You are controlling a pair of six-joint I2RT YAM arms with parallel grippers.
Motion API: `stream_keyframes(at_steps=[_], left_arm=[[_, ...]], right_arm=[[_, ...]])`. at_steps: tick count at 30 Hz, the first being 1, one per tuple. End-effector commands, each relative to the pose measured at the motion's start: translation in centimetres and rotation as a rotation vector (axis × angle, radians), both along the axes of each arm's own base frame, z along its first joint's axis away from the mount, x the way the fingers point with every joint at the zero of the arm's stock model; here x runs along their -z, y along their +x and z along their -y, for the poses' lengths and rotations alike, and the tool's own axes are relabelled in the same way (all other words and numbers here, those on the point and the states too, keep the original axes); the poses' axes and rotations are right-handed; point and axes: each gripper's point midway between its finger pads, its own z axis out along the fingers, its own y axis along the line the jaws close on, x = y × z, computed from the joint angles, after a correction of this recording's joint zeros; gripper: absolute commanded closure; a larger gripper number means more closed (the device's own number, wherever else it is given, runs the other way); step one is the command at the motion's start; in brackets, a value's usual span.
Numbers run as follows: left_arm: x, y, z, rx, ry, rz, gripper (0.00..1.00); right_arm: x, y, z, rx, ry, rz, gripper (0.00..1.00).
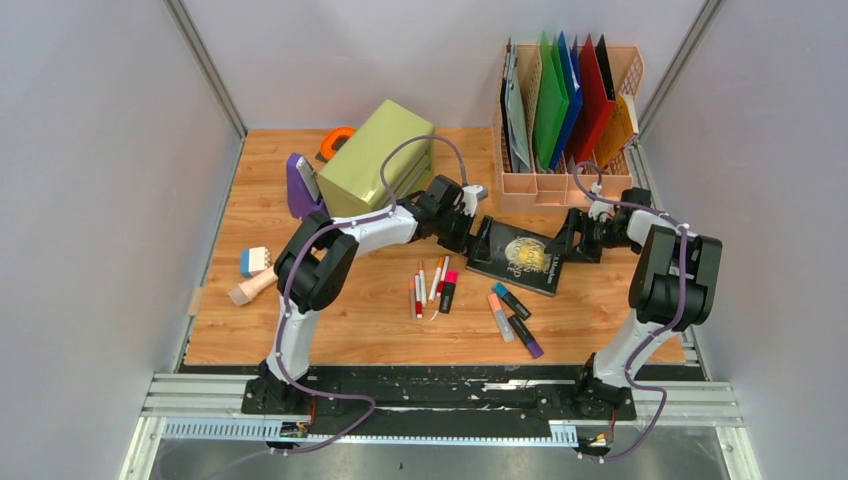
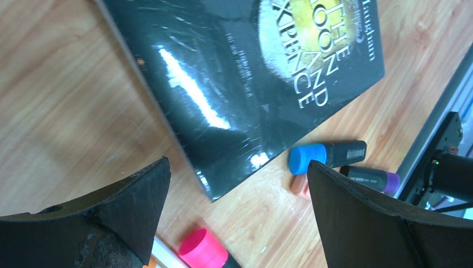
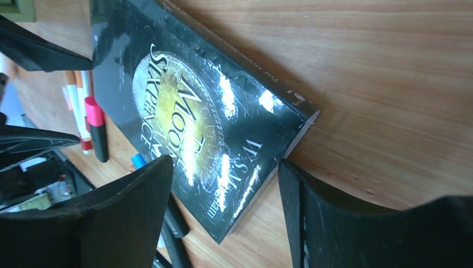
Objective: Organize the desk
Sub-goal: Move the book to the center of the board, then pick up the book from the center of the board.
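The desk (image 1: 600,330) is a wood-grain top with a rail along its near edge. A glossy black book (image 1: 520,262) lies flat on it, right of centre. My left gripper (image 1: 478,240) is at the book's left end, its jaws open. In the left wrist view the book (image 2: 234,72) has one corner lying between the spread fingers (image 2: 134,206). My right gripper (image 1: 563,245) is at the book's right end. In the right wrist view its open jaws straddle a corner of the book (image 3: 184,100), with gaps on both sides.
Pens (image 1: 428,285), a pink highlighter (image 1: 448,290) and three more highlighters (image 1: 515,315) lie in front of the book. An olive drawer chest (image 1: 385,155) stands at the back left and a peach file rack (image 1: 565,110) at the back right. A purple object (image 1: 303,185), orange tape (image 1: 337,140) and a small block (image 1: 256,261) lie left.
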Motion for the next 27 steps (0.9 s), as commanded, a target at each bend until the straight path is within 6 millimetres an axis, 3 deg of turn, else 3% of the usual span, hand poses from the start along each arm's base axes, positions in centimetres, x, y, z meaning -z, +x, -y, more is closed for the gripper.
stream_keyframes(at_steps=[1, 11, 18, 27], left_arm=[[-0.5, -1.7, 1.8, 0.056, -0.086, -0.046, 0.00], [-0.7, -2.8, 2.7, 0.092, -0.117, -0.072, 0.00], [-1.7, -2.9, 2.9, 0.114, -0.137, -0.059, 0.00], [-2.9, -2.9, 3.0, 0.142, -0.155, -0.023, 0.00]], right_arm=[[-2.9, 0.7, -2.1, -0.029, 0.145, 0.023, 0.34], [-8.4, 2.1, -3.6, -0.072, 0.249, 0.120, 0.81], [-11.5, 2.8, -5.7, -0.148, 0.226, 0.182, 0.85], [-15.6, 2.8, -9.8, -0.309, 0.051, 0.324, 0.93]])
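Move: The book lies with its middle about 10 cm to the right hand's left, 2 cm nearer the base and 3 cm below; its right-hand end is already at that hand's open fingers. The blue-capped marker is some 9 cm nearer the base than the book's middle, and the file rack's front tray about 11 cm straight ahead of the right hand. From the left hand the book's middle is roughly 8 cm right, 2 cm back and 5 cm below, the pink-capped marker 6 cm left and 9 cm back. The right hand shuts its partly open fingers on the book's right-hand end and, still closing, lifts that end up about 12 cm, going some 5 cm forward and, late on, as far left towards the left hand, while its fingertips tip upward by about 15 degrees and swing slightly counter-clockwise. The left hand eases back about 2 cm, fingers staying wide open, so that the book's left corner comes in close between them, without gripping it. ##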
